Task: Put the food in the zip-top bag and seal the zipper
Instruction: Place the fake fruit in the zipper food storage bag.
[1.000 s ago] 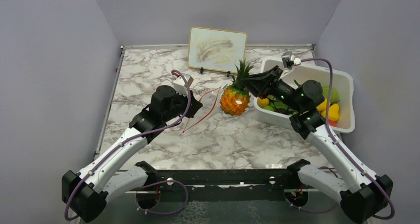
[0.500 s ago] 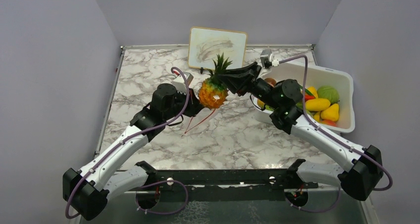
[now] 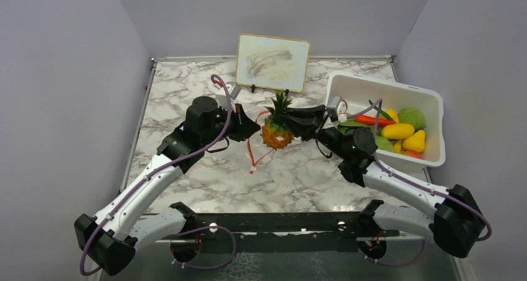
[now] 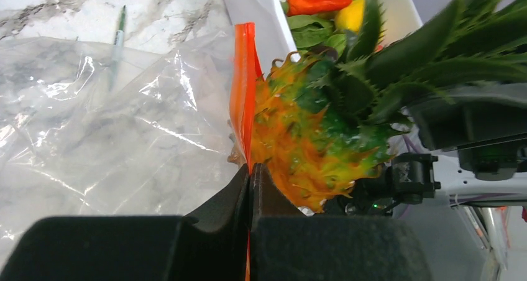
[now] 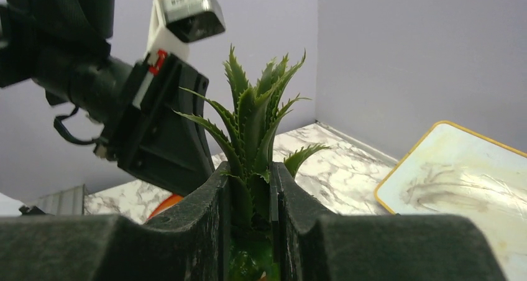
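The spiky orange pineapple (image 3: 276, 133) hangs at the table's middle, and my right gripper (image 3: 298, 120) is shut on its green leaf crown (image 5: 255, 128). Its body presses against the mouth of the clear zip-top bag (image 4: 118, 132). My left gripper (image 4: 251, 169) is shut on the bag's red-orange zipper (image 4: 243, 94), holding that edge up just left of the pineapple (image 4: 307, 147). From above, the zipper (image 3: 250, 152) trails down under the left gripper (image 3: 250, 127). More food, a yellow pepper (image 3: 398, 130), a red pepper (image 3: 371, 120) and green pieces, lies in the white bin (image 3: 385, 84).
A framed board (image 3: 273, 62) stands against the back wall. In the left wrist view a thin grey pen (image 4: 118, 37) lies on the marble beyond the bag. The bin stands at the right edge of the table, close behind the right arm.
My right arm carried the pineapple from beside the bin leftward and down to the bag's mouth. My left gripper lifted the zipper edge and turned it towards the pineapple.
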Motion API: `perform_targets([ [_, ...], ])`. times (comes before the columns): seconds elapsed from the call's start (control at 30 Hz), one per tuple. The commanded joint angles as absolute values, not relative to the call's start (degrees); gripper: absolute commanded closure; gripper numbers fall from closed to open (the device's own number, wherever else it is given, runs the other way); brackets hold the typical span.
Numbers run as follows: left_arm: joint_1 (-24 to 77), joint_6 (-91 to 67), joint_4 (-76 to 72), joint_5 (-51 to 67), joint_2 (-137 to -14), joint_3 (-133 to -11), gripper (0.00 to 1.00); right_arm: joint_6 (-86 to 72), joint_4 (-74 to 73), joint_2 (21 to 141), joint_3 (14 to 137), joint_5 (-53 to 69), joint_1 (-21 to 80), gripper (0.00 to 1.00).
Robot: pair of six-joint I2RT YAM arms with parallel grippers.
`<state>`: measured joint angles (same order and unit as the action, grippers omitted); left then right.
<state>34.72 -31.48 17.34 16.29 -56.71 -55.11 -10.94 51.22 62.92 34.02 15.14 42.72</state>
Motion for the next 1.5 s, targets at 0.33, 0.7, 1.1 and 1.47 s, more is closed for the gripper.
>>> perform_targets([
  [0.33, 34.65, -39.53, 13.44, 22.02, -57.60, -58.68, 1.00, -15.26, 58.96, 60.34, 32.47, 7.85, 43.31, 0.89],
  [0.7, 34.63, -47.47, 6.51, 22.11, -57.97, -52.76, 1.00, -37.27, 61.87, 63.26, 33.60, -9.71, 44.75, 0.87],
  [1.1, 33.13, -62.44, -3.89, 30.30, -56.91, -50.52, 1.00, -21.29, 82.51, 61.23, 21.60, -4.33, 46.75, 0.87],
  [1.47, 31.91, -64.19, -4.72, 32.82, -56.45, -51.22, 1.00, -12.27, 80.10, 56.07, 18.26, 3.09, 46.74, 0.87],
])
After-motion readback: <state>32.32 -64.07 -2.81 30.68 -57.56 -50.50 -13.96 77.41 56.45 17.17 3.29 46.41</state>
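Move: The right hand holds the pineapple by its crown, the fruit's body some 8 cm below and 3 cm nearer the base. From this hand the middle of the bag mouth lies about 6 cm left, 4 cm back and 8 cm below; the food bin is roughly 40 cm right, 15 cm ahead and 28 cm lower. The left hand pinches the bag's zipper edge, with the pineapple body about 6 cm to its right, 2 cm back and roughly level. Upward and somewhat to the right, the left hand lifts the pinched zipper edge about 5 cm around the pineapple, tilting its fingers up towards level as the wrist turns some 30 degrees. The right hand, keeping the crown gripped, works back, forward, then back again while shifting about 5 cm right, its fingers tipping further up as it works the fruit's lower end into the mouth. ##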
